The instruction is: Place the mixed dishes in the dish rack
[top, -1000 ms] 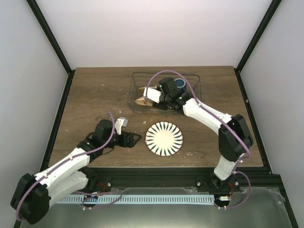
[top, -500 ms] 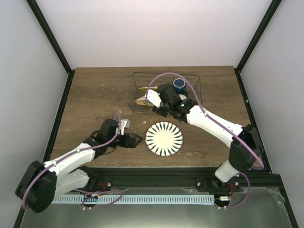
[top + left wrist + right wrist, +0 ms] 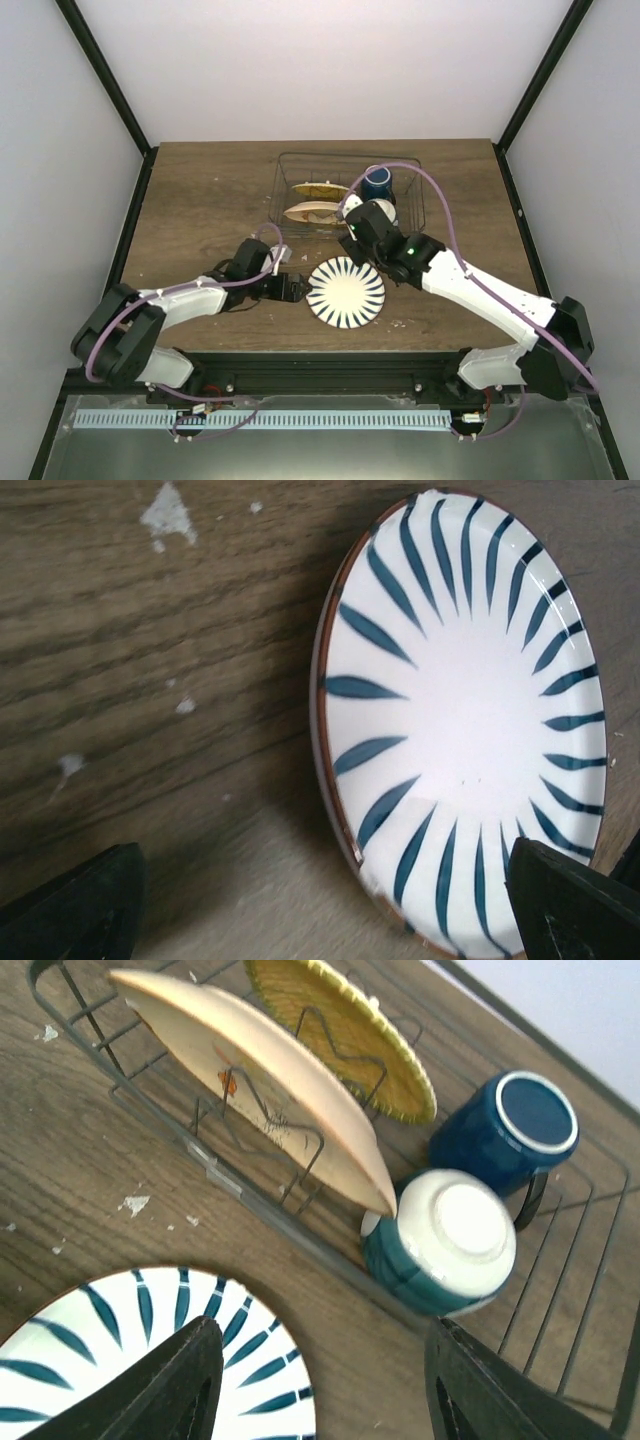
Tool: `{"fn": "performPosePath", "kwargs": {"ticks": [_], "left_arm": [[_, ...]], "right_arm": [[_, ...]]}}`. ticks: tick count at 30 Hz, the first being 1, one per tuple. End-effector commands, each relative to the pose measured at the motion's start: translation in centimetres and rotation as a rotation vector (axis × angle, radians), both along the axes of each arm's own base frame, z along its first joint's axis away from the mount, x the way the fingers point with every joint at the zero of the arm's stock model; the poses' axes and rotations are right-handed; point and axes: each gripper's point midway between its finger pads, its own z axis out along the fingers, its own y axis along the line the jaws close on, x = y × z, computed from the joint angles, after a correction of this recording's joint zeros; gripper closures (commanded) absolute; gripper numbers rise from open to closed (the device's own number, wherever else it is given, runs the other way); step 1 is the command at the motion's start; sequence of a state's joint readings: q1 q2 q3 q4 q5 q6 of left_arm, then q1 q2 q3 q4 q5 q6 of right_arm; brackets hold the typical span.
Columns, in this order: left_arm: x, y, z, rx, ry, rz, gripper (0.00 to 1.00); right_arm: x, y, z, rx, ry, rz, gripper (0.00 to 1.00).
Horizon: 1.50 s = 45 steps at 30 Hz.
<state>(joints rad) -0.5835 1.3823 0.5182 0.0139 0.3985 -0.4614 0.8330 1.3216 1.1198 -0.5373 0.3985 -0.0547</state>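
The wire dish rack (image 3: 279, 195) stands at the back of the table. A yellow woven plate (image 3: 340, 1030) and a cream plate (image 3: 260, 1080) lean on edge in it. Beside them are a dark blue mug (image 3: 510, 1130) and an upturned teal-and-white bowl (image 3: 445, 1235). A white plate with blue stripes (image 3: 345, 291) lies flat on the table in front of the rack. My left gripper (image 3: 296, 289) is open at that plate's left rim (image 3: 345, 810), which lies between its fingers. My right gripper (image 3: 355, 243) hovers open and empty over the rack's front edge (image 3: 250, 1195).
White flecks (image 3: 170, 515) mark the wooden tabletop to the left of the striped plate. Black frame posts (image 3: 525, 110) rise at the table's back corners. The right arm's purple cable (image 3: 430, 185) arches over the rack's right side.
My right gripper has drawn back out of the rack toward the front, uncovering the plates and the bowl. My left gripper has slid right, up to the striped plate's rim.
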Motion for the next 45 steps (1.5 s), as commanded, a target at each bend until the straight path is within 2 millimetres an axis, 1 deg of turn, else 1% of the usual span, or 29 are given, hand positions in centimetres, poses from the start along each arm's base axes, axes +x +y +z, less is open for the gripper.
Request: {"fn": "performPosePath", "kwargs": {"ticks": [1, 4, 9, 12, 16, 18, 20, 23, 27, 28, 33, 36, 38, 41, 44, 45], "left_arm": [[1.3, -2.4, 0.7, -0.023, -0.037, -0.041, 0.01], [1.4, -3.6, -0.3, 0.005, -0.023, -0.061, 0.06], [1.2, -5.3, -1.7, 0.037, 0.013, -0.085, 0.23], [1.1, -5.5, -2.6, 0.067, 0.029, -0.083, 0.35], [0.9, -5.5, -3.7, 0.094, 0.053, -0.082, 0.44], [0.9, -5.6, -4.1, 0.100, 0.058, -0.082, 0.49], [0.7, -5.4, -4.8, 0.108, 0.070, -0.083, 0.56], [0.4, -5.5, -5.4, 0.107, 0.082, -0.092, 0.71], [0.1, -5.9, -5.7, 0.083, 0.096, -0.105, 0.96], [0.1, -6.0, -5.8, 0.077, 0.099, -0.108, 1.00], [-0.3, -6.5, -5.3, 0.027, 0.096, -0.124, 1.00], [-0.5, -6.4, -4.6, -0.004, 0.090, -0.122, 1.00], [-0.6, -6.1, -4.0, -0.023, 0.084, -0.113, 1.00], [-0.4, -4.9, -2.9, -0.060, 0.074, -0.083, 1.00], [-0.2, -2.8, -1.7, -0.074, 0.055, -0.034, 1.00], [0.1, -2.0, -0.8, -0.083, 0.032, -0.014, 1.00]], "right_arm": [[-1.8, -1.2, 0.1, 0.121, 0.032, -0.095, 0.43], [-2.5, -2.0, -0.2, 0.148, 0.039, -0.122, 0.43], [-3.5, -3.9, -0.8, 0.142, 0.047, -0.174, 0.43], [-3.9, -5.0, -1.0, 0.127, 0.050, -0.199, 0.43], [-4.4, -6.1, -0.9, 0.118, 0.048, -0.223, 0.44], [-4.6, -6.3, -0.8, 0.122, 0.046, -0.229, 0.44], [-4.8, -6.5, -0.8, 0.133, 0.048, -0.230, 0.44], [-5.1, -6.5, -1.1, 0.140, 0.059, -0.231, 0.44], [-5.5, -6.1, -2.3, 0.153, 0.109, -0.227, 0.42], [-5.7, -5.9, -2.6, 0.161, 0.126, -0.221, 0.41], [-6.6, -4.4, -4.3, 0.230, 0.219, -0.197, 0.29], [-7.0, -3.6, -4.6, 0.294, 0.249, -0.184, 0.19], [-7.1, -3.4, -4.6, 0.325, 0.261, -0.189, 0.12], [-7.1, -3.4, -4.8, 0.348, 0.284, -0.200, 0.07], [-7.0, -3.4, -5.4, 0.385, 0.323, -0.193, 0.05], [-6.9, -3.3, -5.6, 0.401, 0.337, -0.190, 0.05]]}}
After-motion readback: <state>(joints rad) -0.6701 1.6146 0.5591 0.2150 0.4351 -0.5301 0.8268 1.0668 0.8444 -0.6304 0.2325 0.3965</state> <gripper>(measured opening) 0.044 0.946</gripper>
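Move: From my left hand the striped plate's middle lies about 12 cm to the right, 1 cm ahead and 4 cm below, its near rim facing my open fingers. The peach plate stands in the rack some 18 cm ahead, 4 cm right and 3 cm higher. From my right hand the striped plate is about 6 cm back, 3 cm left and 20 cm below, while the teal bowl in the rack sits 12 cm ahead, 4 cm right and 17 cm down. With my left hand I reach about 7 cm to the right, slightly forward and down, and shut the fingers on the striped plate's left rim. Keeping that pinch, I then draw back left and towards my base, some 3 cm each. Meanwhile my right hand backs away from the rack about 7 cm, swings right, then sinks 5 cm or so over the plate's right side, opening wide. ##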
